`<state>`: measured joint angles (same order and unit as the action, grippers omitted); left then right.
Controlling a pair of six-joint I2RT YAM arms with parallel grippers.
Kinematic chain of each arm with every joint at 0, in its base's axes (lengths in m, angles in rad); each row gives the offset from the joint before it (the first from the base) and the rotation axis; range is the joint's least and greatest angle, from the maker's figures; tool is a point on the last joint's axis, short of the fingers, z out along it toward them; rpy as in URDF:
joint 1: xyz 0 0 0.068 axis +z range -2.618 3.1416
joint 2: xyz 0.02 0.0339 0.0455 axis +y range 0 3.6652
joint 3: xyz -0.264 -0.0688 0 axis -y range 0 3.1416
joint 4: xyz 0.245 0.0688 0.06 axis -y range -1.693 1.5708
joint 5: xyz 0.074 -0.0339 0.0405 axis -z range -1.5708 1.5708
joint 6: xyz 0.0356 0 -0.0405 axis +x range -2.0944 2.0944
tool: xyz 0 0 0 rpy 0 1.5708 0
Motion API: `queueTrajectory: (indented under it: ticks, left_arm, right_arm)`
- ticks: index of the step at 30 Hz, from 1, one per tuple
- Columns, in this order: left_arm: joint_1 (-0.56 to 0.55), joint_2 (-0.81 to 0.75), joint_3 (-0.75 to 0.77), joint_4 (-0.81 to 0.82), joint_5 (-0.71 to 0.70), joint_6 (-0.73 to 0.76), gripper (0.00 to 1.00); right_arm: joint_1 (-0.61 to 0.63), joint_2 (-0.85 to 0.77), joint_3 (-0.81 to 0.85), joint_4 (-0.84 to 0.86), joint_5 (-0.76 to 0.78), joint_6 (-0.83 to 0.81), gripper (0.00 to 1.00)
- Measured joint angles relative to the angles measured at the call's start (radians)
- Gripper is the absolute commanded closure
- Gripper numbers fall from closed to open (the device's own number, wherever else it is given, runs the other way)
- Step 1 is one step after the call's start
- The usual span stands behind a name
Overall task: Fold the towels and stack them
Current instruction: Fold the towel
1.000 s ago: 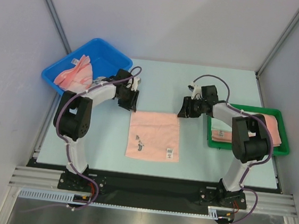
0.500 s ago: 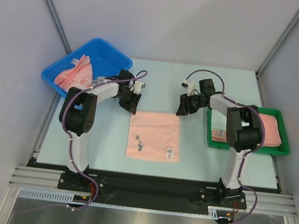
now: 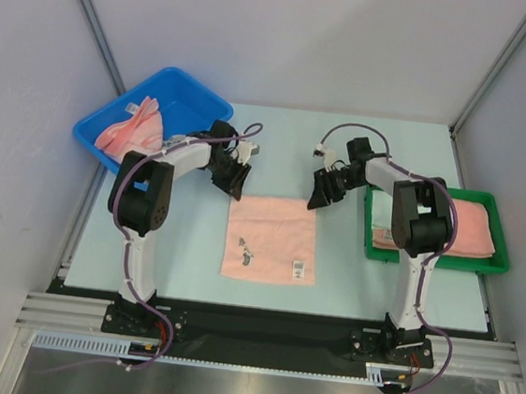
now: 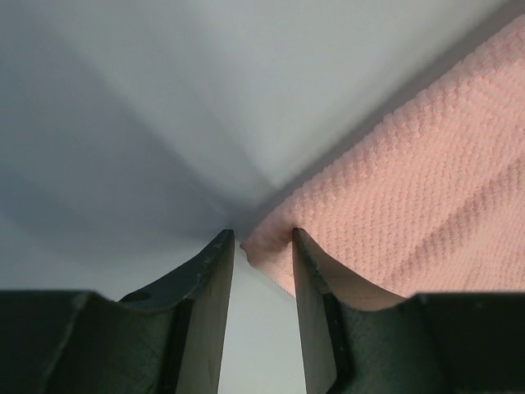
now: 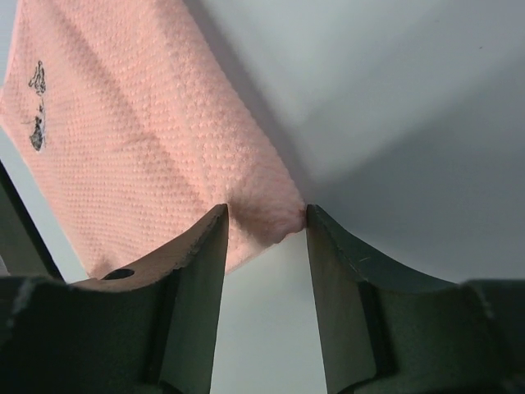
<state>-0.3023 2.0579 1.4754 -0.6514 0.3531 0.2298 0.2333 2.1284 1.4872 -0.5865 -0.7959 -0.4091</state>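
A salmon-pink towel (image 3: 270, 238) lies flat on the table's middle, with a small dark print and a label near its front edge. My left gripper (image 3: 234, 192) is at its far left corner. In the left wrist view the jaws (image 4: 258, 238) stand apart with the towel's corner (image 4: 410, 213) between the tips. My right gripper (image 3: 317, 201) is at the far right corner. In the right wrist view the open jaws (image 5: 267, 213) straddle the corner of the towel (image 5: 139, 139). More pink towels (image 3: 131, 127) lie crumpled in the blue bin (image 3: 184, 95).
A green tray (image 3: 501, 264) at the right holds folded pink towels (image 3: 471, 228). The blue bin stands at the far left. Grey walls enclose the table on three sides.
Both arms have shifted, bringing the grippers slightly inward and down onto the towel's two far corners. The towel has not moved.
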Motion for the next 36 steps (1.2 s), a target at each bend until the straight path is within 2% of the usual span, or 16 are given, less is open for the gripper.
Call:
queueTrajectory:
  ticks: [2,4,5,7,8,11,12,13,15,19,30,36]
  left_arm:
    - [0.000,0.018,0.024,-0.010,0.005,0.005,0.60]
    - [0.000,0.033,0.047,-0.013,0.013,0.008,0.66]
    - [0.000,0.040,0.054,-0.013,0.015,0.011,0.72]
    - [0.001,0.045,0.058,-0.013,0.018,0.016,0.80]
    - [0.002,0.048,0.060,-0.013,0.022,0.016,0.90]
    - [0.002,0.052,0.061,-0.012,0.029,0.025,1.00]
    - [0.002,0.053,0.062,-0.014,0.032,0.026,1.00]
    - [0.002,0.055,0.065,-0.016,0.035,0.026,1.00]
    - [0.004,0.060,0.071,-0.022,0.043,0.027,1.00]
    - [0.008,0.069,0.084,-0.035,0.055,0.033,1.00]
    - [0.014,0.080,0.127,-0.085,0.077,0.024,1.00]
    - [0.014,0.035,0.158,-0.108,0.077,0.000,1.00]
  right_arm:
    - [0.000,0.006,0.007,-0.016,-0.005,-0.011,0.58]
    - [-0.001,0.006,0.011,-0.024,-0.004,-0.017,0.64]
    - [-0.002,0.006,0.015,-0.026,-0.005,-0.019,0.73]
    - [-0.005,0.006,0.019,-0.027,-0.004,-0.017,0.75]
    - [-0.007,0.006,0.022,-0.028,-0.004,-0.018,0.75]
    - [-0.012,0.006,0.031,-0.021,-0.003,-0.016,0.73]
    - [-0.013,0.006,0.035,-0.021,-0.003,-0.016,0.74]
    - [-0.015,0.009,0.042,-0.024,-0.005,-0.015,0.82]
    - [-0.015,0.018,0.062,-0.027,-0.006,-0.015,0.91]
    - [-0.019,0.047,0.105,-0.031,-0.009,-0.014,1.00]
    - [-0.058,0.051,0.084,0.021,-0.019,0.030,1.00]
    - [-0.064,-0.077,-0.034,0.138,0.033,0.127,1.00]
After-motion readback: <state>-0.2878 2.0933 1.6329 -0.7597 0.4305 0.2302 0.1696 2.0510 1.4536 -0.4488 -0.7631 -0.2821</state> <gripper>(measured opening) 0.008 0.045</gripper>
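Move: The pink towel's far left corner sits between the left hand's open fingertips, about 1 cm ahead and 1 cm below. Its far right corner is about 1 cm ahead, 1 cm right and 1 cm below the right hand. The towel's middle lies about 10 cm back and 8 cm right of the left hand. The green bin's middle is some 25 cm right of the right hand and 1 cm back. Both hands pinch the towel's far corners, ease forward (right about 3.5 cm), then lift about 3 cm. ##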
